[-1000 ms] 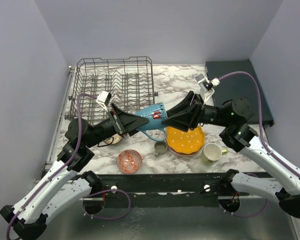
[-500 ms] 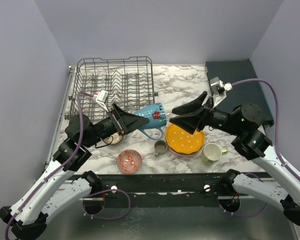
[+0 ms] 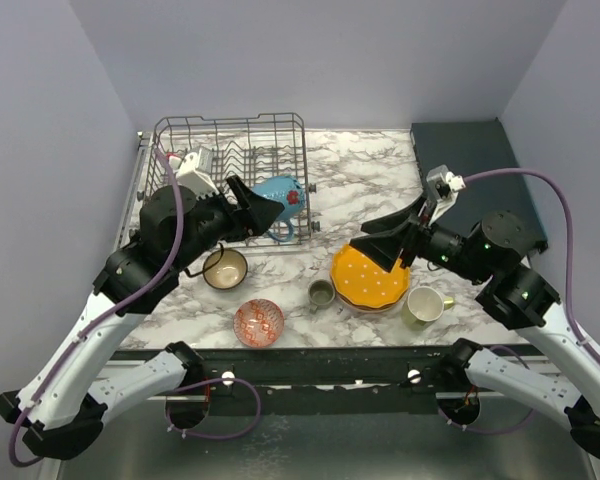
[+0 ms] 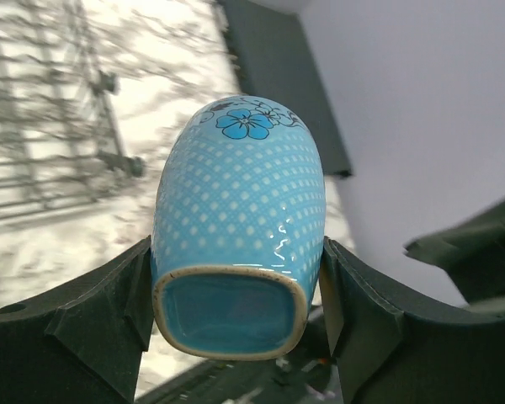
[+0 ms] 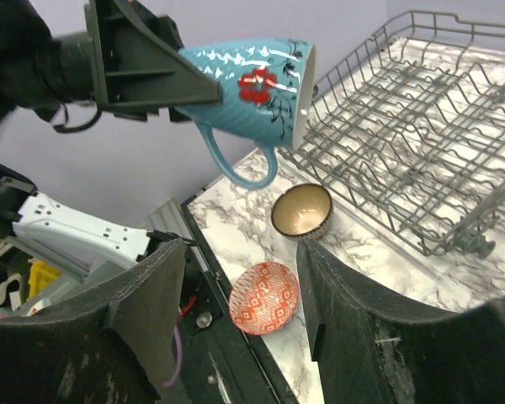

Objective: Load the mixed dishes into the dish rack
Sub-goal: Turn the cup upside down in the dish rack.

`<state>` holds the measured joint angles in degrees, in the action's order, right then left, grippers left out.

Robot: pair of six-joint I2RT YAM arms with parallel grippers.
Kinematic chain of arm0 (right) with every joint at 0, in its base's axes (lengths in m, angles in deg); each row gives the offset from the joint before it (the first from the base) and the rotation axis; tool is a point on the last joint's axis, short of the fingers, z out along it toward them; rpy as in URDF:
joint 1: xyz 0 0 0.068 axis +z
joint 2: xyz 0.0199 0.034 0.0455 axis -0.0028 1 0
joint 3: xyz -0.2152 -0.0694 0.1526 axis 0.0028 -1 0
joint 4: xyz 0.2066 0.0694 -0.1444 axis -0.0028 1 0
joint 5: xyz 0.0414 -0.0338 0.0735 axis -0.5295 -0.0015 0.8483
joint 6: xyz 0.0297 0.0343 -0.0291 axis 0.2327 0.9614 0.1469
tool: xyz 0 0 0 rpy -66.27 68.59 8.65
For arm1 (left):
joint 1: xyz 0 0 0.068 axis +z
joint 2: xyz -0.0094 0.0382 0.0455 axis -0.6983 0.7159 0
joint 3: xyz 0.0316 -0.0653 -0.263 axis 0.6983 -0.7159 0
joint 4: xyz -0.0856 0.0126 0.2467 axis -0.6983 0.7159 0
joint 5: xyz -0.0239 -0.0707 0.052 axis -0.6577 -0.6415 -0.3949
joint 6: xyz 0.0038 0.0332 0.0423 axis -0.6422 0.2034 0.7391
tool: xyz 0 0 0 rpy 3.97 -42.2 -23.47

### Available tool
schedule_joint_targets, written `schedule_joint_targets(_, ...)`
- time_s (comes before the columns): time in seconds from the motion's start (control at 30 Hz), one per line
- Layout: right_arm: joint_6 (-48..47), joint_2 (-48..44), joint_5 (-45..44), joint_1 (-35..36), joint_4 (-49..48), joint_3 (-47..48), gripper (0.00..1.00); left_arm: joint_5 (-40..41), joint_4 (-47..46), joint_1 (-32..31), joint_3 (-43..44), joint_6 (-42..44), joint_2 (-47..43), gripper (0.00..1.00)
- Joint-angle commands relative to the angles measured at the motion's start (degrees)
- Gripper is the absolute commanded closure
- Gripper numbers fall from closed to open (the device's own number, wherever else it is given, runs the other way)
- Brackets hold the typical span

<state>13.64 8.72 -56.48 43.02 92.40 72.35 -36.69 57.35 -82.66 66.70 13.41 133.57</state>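
Observation:
My left gripper (image 3: 264, 211) (image 4: 236, 313) is shut on the base of a blue mug (image 3: 281, 193) (image 4: 241, 198) (image 5: 251, 77). The mug is held sideways in the air, handle down, by the near right corner of the dish rack (image 3: 230, 121) (image 5: 429, 126). Off to the right my right gripper (image 3: 364, 238) (image 5: 241, 252) stands open and empty above the orange dotted plate (image 3: 376, 280). On the marble lie a dark brown bowl (image 3: 225, 268) (image 5: 301, 210), a red-patterned bowl (image 3: 258, 322) (image 5: 265, 297), a small grey cup (image 3: 322, 294) and a yellow-green mug (image 3: 422, 305).
A dark flat tray (image 3: 470, 165) lies at the back right. The rack fills the back left, close to the left wall. The arm bases and a black rail (image 3: 320, 362) run along the table's near edge.
My right gripper has opened, let go of the blue mug and drawn back to the right. The left arm has carried the mug slightly down and back toward the rack.

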Motion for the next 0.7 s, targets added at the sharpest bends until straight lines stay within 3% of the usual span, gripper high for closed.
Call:
schedule_joint_targets(0.0,-1.99,0.23,-2.84,0.34,4.61,0.76,0.38,13.39,7.0,-0.04,8.91,10.75,4.29,1.0)
schedule_joint_targets(0.2,-3.15,3.17,-1.33,0.36,5.82,1.29,0.38,24.46,10.89,0.25,16.99,18.95,10.65,1.0)
schedule_joint_targets(0.33,-3.76,5.31,-1.83,0.27,7.0,1.79,0.38,26.18,12.83,3.15,21.56,22.08,14.7,1.0)
schedule_joint_targets(0.43,-4.17,7.07,-1.48,0.32,8.03,2.59,0.38,23.01,13.8,9.5,24.34,23.8,17.92,1.0)
schedule_joint_targets(0.57,-4.37,9.32,-1.58,0.29,9.8,3.81,0.39,12.68,13.58,21.04,26.05,24.38,21.84,1.0)
schedule_joint_targets(0.67,-3.76,10.9,-1.39,0.25,10.73,4.36,0.39,13.98,13.37,24.89,28.04,25.65,25.25,1.0)
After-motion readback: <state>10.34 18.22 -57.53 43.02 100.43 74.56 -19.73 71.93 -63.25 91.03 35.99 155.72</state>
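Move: The blue cup is already in the left fingers, mouth away from the palm. Its goal, the dish rack's middle, lies about 27 cm ahead of the left hand, 14 to its left and 31 below. At table level, 35 below the hand, the brown bowl sits 13 left and 2 ahead, the grey cup 13 right and 6 back. From the right hand the rack is roughly 32 ahead and 37 left, the orange plate 4 ahead, 4 right and 37 below. The blue cup, still pinched at its base end, is carried by the left hand about 18 cm, equally forward and left at nearly constant height, towards the rack and faster near the end. On the way the wrist swings counter-clockwise and its left side rises, some 30 degrees each, bringing the fingers to point forward and a little down. The empty right hand, staying open, sinks about 6 cm and edges forward. ##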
